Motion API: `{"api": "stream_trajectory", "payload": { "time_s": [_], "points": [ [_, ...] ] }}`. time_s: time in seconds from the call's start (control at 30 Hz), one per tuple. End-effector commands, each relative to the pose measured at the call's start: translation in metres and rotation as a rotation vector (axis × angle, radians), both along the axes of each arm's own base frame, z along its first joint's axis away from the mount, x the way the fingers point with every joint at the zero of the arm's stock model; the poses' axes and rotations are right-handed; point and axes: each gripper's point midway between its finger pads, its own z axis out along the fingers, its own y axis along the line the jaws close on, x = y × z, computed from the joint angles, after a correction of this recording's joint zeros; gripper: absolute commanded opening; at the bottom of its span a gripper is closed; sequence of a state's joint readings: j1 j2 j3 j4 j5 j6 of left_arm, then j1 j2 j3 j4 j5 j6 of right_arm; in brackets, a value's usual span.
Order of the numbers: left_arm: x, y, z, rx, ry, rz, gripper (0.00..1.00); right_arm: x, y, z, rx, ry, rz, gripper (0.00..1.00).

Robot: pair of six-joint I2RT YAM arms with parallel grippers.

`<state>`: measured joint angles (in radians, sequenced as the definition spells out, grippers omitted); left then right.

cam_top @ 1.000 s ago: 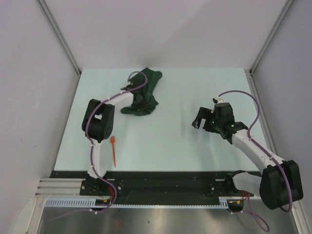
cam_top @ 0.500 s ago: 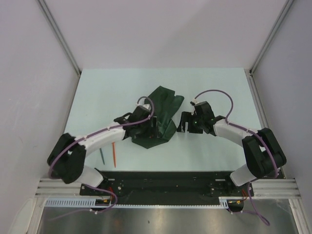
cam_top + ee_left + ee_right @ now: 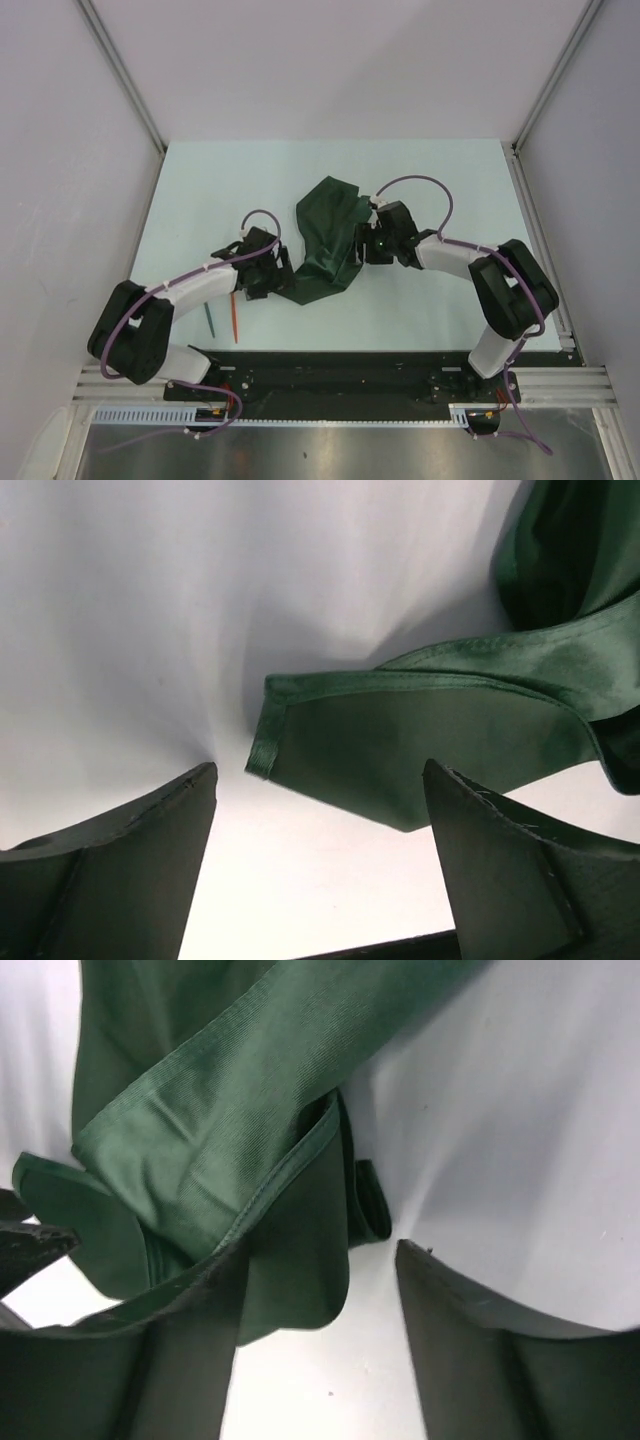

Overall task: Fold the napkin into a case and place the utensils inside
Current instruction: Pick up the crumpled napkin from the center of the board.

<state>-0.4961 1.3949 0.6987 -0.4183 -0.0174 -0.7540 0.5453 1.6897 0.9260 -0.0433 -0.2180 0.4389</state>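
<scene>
The dark green napkin (image 3: 328, 238) lies crumpled and loosely folded mid-table, not shaped as a case. My left gripper (image 3: 277, 281) is open at its near-left corner. In the left wrist view that hemmed napkin corner (image 3: 400, 745) lies on the table just beyond the left gripper (image 3: 318, 780), untouched. My right gripper (image 3: 362, 248) is open at the cloth's right edge. In the right wrist view a fold of the napkin (image 3: 290, 1230) lies on the table beyond the open jaws of the right gripper (image 3: 320, 1260), partly hidden by the left finger (image 3: 180, 1360). The utensils, orange-red (image 3: 234, 318) and teal-green (image 3: 209, 318), lie near the left arm's base.
The pale table (image 3: 450, 180) is fenced by white walls on three sides. A black rail (image 3: 340, 375) runs along the near edge by both arm bases. Purple cables loop above each wrist.
The left gripper carried the napkin from the back to mid-table, let it go and drew back to the left. The right arm swung left to the cloth's right edge, its jaws narrowing.
</scene>
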Motion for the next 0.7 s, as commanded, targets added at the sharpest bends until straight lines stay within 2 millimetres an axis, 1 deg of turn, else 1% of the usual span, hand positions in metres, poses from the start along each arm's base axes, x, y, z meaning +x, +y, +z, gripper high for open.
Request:
{"api": "stream_trajectory", "payload": {
  "time_s": [0.0,0.03,0.07,0.1,0.13,0.17,0.2,0.23,0.27,0.3,0.33,0.37,0.4,0.43,0.47,0.5,0.53,0.57,0.6,0.63,0.67],
  "points": [
    [0.0,-0.008,-0.013,-0.04,0.007,-0.019,0.85,0.025,0.012,0.015,0.017,-0.099,0.013,0.6],
    [0.006,-0.011,-0.013,-0.051,-0.012,-0.024,0.74,0.025,0.011,0.012,0.006,-0.096,0.015,0.42],
    [0.006,-0.015,-0.013,-0.071,-0.005,-0.043,0.64,0.026,0.01,0.013,-0.004,-0.1,0.014,0.32],
    [0.008,-0.017,-0.014,-0.072,-0.005,-0.057,0.55,0.028,0.01,0.015,-0.016,-0.116,0.02,0.25],
    [0.014,-0.021,-0.007,-0.082,-0.024,-0.066,0.38,0.021,0.004,0.009,-0.068,-0.095,0.017,0.12],
    [0.017,-0.021,-0.003,-0.08,-0.038,-0.075,0.31,0.022,0.002,0.019,-0.079,-0.115,0.013,0.07],
    [0.023,-0.023,0.011,-0.085,-0.084,-0.094,0.23,0.021,-0.001,0.023,-0.106,-0.133,0.019,0.04],
    [0.029,-0.026,0.024,-0.098,-0.122,-0.102,0.0,0.016,-0.009,0.025,-0.155,-0.132,0.01,0.0],
    [0.033,-0.027,0.038,-0.111,-0.162,-0.111,0.0,0.015,-0.01,0.049,-0.151,-0.183,0.005,0.0],
    [0.038,-0.031,0.067,-0.139,-0.253,-0.15,0.0,0.006,-0.018,0.053,-0.192,-0.175,0.011,0.0],
    [0.044,-0.035,0.094,-0.167,-0.329,-0.174,0.0,0.007,-0.028,0.068,-0.241,-0.228,-0.01,0.0],
    [0.045,-0.036,0.115,-0.176,-0.398,-0.204,0.0,-0.002,-0.027,0.096,-0.236,-0.293,0.005,0.0],
    [0.044,-0.037,0.159,-0.223,-0.528,-0.225,0.0,-0.008,-0.036,0.113,-0.271,-0.32,-0.007,0.0],
    [0.043,-0.038,0.191,-0.25,-0.62,-0.245,0.0,-0.013,-0.04,0.13,-0.282,-0.36,-0.001,0.0],
    [0.04,-0.036,0.217,-0.258,-0.703,-0.272,0.0,-0.022,-0.04,0.147,-0.277,-0.395,0.009,0.0],
    [0.032,-0.039,0.249,-0.301,-0.804,-0.31,0.0,-0.033,-0.051,0.19,-0.236,-0.476,-0.019,0.0],
    [0.017,-0.033,0.298,-0.345,-0.947,-0.332,0.0,-0.041,-0.054,0.21,-0.216,-0.522,-0.014,0.0],
    [0.005,-0.03,0.325,-0.359,-1.039,-0.369,0.0,-0.054,-0.052,0.234,-0.173,-0.575,0.003,0.0],
    [-0.012,-0.032,0.362,-0.409,-1.144,-0.425,0.0,-0.07,-0.061,0.276,-0.099,-0.661,-0.009,0.0],
    [-0.034,-0.025,0.392,-0.439,-1.246,-0.454,0.0,-0.084,-0.063,0.299,-0.047,-0.715,0.011,0.0],
    [-0.047,-0.021,0.413,-0.452,-1.315,-0.478,0.0,-0.099,-0.061,0.319,0.011,-0.757,0.044,0.0]
  ]
}}
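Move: The open left gripper straddles the napkin's near-left corner, some 2 cm to its right, 1 cm ahead and 2 cm below. The orange utensil lies about 8 cm left and 7 cm back, the teal spoon some 13 cm left and 7 cm back, both on the table. For the right gripper, the fold in the napkin's right edge is roughly 1 cm ahead between its half-open fingers, about 1 cm lower. Pinch the napkin with both grippers together: ease the left one slightly right, forward and down over the near-left corner and the right one about a centimetre forward and down at the right edge's fold, and shut both. Then whip both up fast, left some 30 cm, right about 23 cm while drawing back, keeping the pinch and tilting the fingers up towards forward, the left far more. ##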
